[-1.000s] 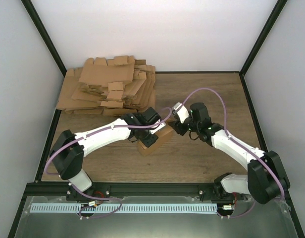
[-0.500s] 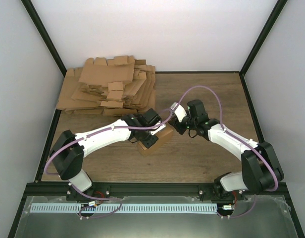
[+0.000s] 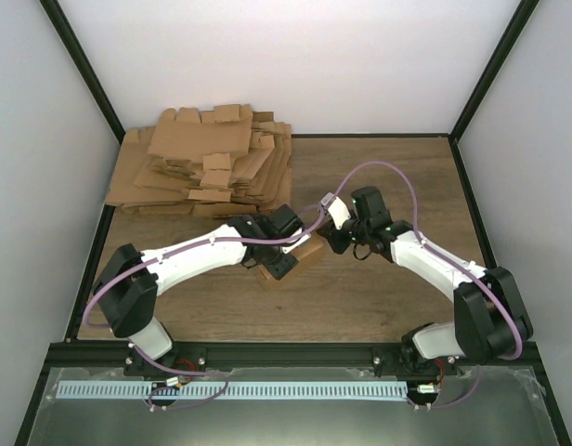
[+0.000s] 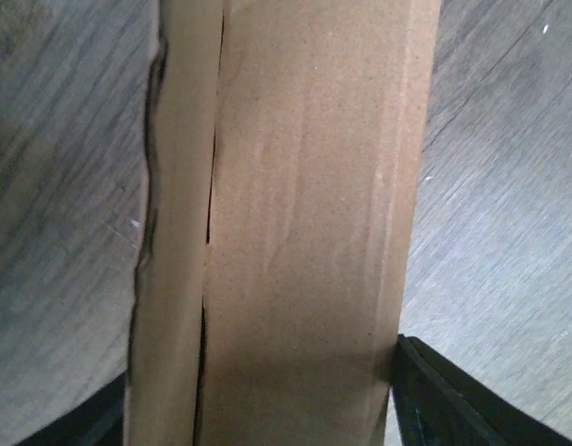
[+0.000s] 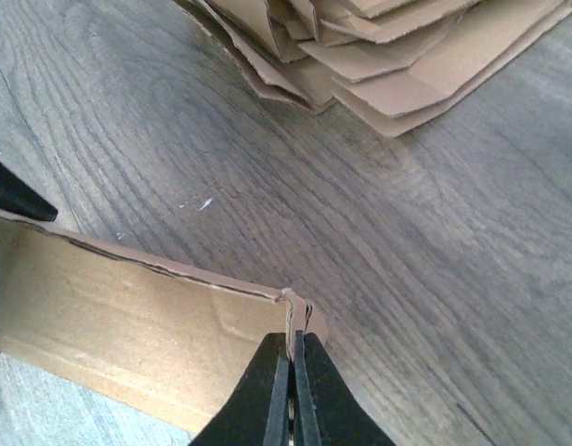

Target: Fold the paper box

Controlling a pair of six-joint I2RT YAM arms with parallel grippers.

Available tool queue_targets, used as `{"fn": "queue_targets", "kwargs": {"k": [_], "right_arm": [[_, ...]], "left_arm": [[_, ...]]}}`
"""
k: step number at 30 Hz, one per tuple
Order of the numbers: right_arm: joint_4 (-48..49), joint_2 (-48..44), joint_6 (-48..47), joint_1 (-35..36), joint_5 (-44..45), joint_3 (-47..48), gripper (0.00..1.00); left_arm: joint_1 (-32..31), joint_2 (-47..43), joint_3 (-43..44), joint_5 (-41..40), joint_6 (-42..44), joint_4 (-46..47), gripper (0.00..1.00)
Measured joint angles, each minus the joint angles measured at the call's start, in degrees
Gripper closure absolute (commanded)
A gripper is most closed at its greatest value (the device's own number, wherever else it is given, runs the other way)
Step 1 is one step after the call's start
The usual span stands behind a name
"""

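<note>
The paper box is a small brown carton lying on the wooden table between the two arms. My left gripper straddles it from above. In the left wrist view the box fills the space between the black fingers, which touch its sides. My right gripper is at the box's right end. In the right wrist view the right gripper is shut, pinching a thin upright flap edge at the corner of the box.
A big pile of flat cardboard blanks lies at the back left of the table; its near edge shows in the right wrist view. Black frame posts and white walls ring the table.
My right gripper has closed on the flap edge. The box and my left gripper have barely moved.
</note>
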Motion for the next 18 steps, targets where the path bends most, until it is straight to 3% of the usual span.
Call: {"fn": "queue_targets", "kwargs": {"k": [9,18], "right_arm": [[-1.1,-3.0,9.0,0.0,-0.2,-1.6,0.99],[-1.3,-6.0,14.0,0.0,1.1,-3.5,0.99]], "left_arm": [[0.0,-1.4,-0.1,-3.6,-2.9,1.2,0.01],[0.0,-7.1,1.2,-8.2,-9.4,1.5,0.0]]}}
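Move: Both hands are already on the paper box. The left straddles it across its width; the box's middle lies about 2 cm ahead, 2 cm to the right and 2 cm below that hand. The right already pinches the corner at the box's right end, with the box's middle about 6 cm back, 7 cm to its left and 5 cm below. The cardboard stack's middle is some 28 cm ahead of the left hand and 17 cm to its left. Upward and a little forward, slowly at first and then faster, the left hand spreads its fingers wide, lets go of the box's sides and lifts some 5 cm clear, turning about 10 degrees counter-clockwise. The right fingers keep their pinch on the end corner, easing back and right about 2 cm while turning about 10 degrees clockwise. ##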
